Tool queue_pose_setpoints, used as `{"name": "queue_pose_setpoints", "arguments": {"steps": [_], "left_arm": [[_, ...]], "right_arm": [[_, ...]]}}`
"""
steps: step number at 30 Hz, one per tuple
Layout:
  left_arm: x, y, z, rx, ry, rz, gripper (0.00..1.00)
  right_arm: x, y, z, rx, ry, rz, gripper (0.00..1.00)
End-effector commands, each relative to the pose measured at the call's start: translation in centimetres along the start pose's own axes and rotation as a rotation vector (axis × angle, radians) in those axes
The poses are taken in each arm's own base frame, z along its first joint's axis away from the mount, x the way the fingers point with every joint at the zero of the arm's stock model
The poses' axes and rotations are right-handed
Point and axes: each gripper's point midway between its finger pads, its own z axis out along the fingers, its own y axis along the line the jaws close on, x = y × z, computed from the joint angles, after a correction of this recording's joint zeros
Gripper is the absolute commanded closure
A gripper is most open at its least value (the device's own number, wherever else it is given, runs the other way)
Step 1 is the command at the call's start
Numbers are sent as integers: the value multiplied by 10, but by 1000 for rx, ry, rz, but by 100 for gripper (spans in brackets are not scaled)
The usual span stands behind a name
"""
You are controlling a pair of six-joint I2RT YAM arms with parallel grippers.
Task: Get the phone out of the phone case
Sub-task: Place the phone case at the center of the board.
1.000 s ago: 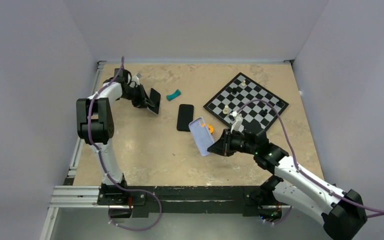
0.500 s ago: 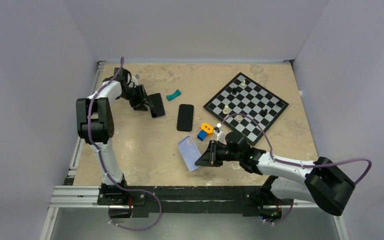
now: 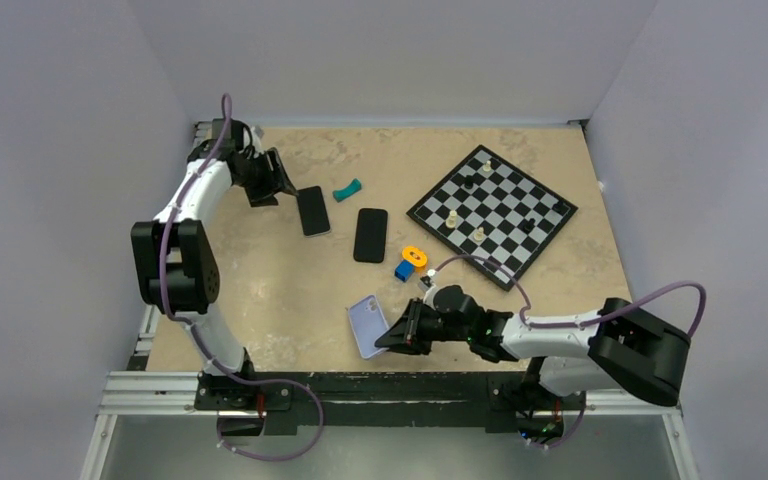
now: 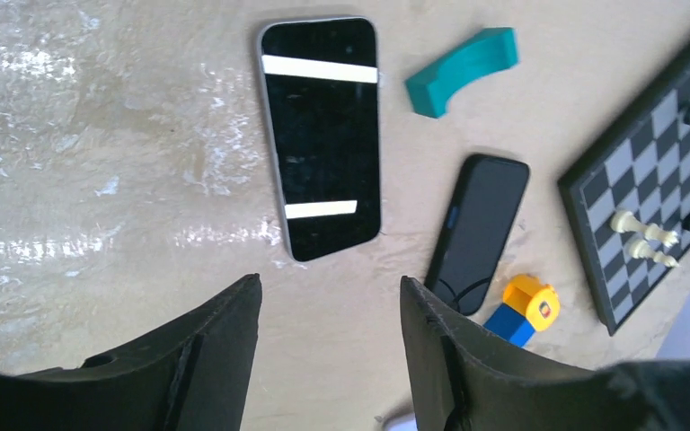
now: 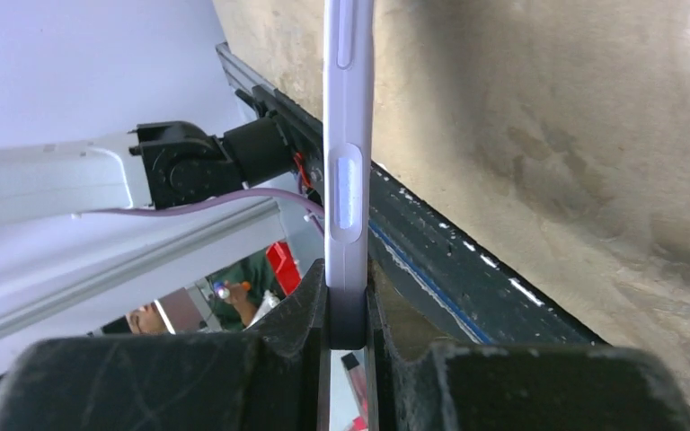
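The phone lies flat on the table with its dark screen up; in the left wrist view the phone reflects two light strips. My left gripper hovers just left of it, open and empty. The lilac phone case is held tilted near the table's front edge. My right gripper is shut on its end. In the right wrist view the phone case stands edge-on between the jaws of that gripper.
A second black phone lies mid-table, with a teal curved block behind it. An orange and blue toy sits beside a chessboard carrying a few pieces. The black base rail runs close under the case.
My left gripper opened, leaving the phone flat on the table, and drew back to the left. My right arm carried the case toward the near edge of the table.
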Motion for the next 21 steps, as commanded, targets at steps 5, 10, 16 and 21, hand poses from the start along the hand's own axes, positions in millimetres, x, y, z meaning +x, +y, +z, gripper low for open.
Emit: {"name": "queue_pose_setpoints", "arguments": {"steps": [5,10,16,21], "left_arm": [[-2,-40,-32,161,-98,32,35],[4,-53,-35,234,-102,25,33],[10,-61,-37,263,-100,57,19],[24,-81,-34,290,-68,124,13]], "right_arm": [[10,6,12,-60,-18,175,83],[21,1,23,-38,38,185,56],[36,1,30,-33,127,139,30],[38,-6,19,-38,131,119,20]]}}
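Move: The right hand still holds the phone case by its near right corner, low over the board's near edge; the spot for the case lies about 4 cm to the left, 2 cm ahead and 5 cm below. The blue block is roughly 18 cm ahead and 4 cm right, the yellow ring 21 ahead and 7 right, the black phone 27 ahead and 3 left. From the empty left hand, the freed phone lies some 6 cm right, 3 back and 8 below; the spot is about 33 back and 19 right. The right fingers let go of the phone case at the board's near edge, spreading wide from their pinch as the hand sinks about 4 cm in all, draws back some 3 cm and edges left, tipping slightly. Meanwhile the left hand opens further, rises some 3 cm and slides about 5 cm right over the far end of the freed phone, easing back a little. ##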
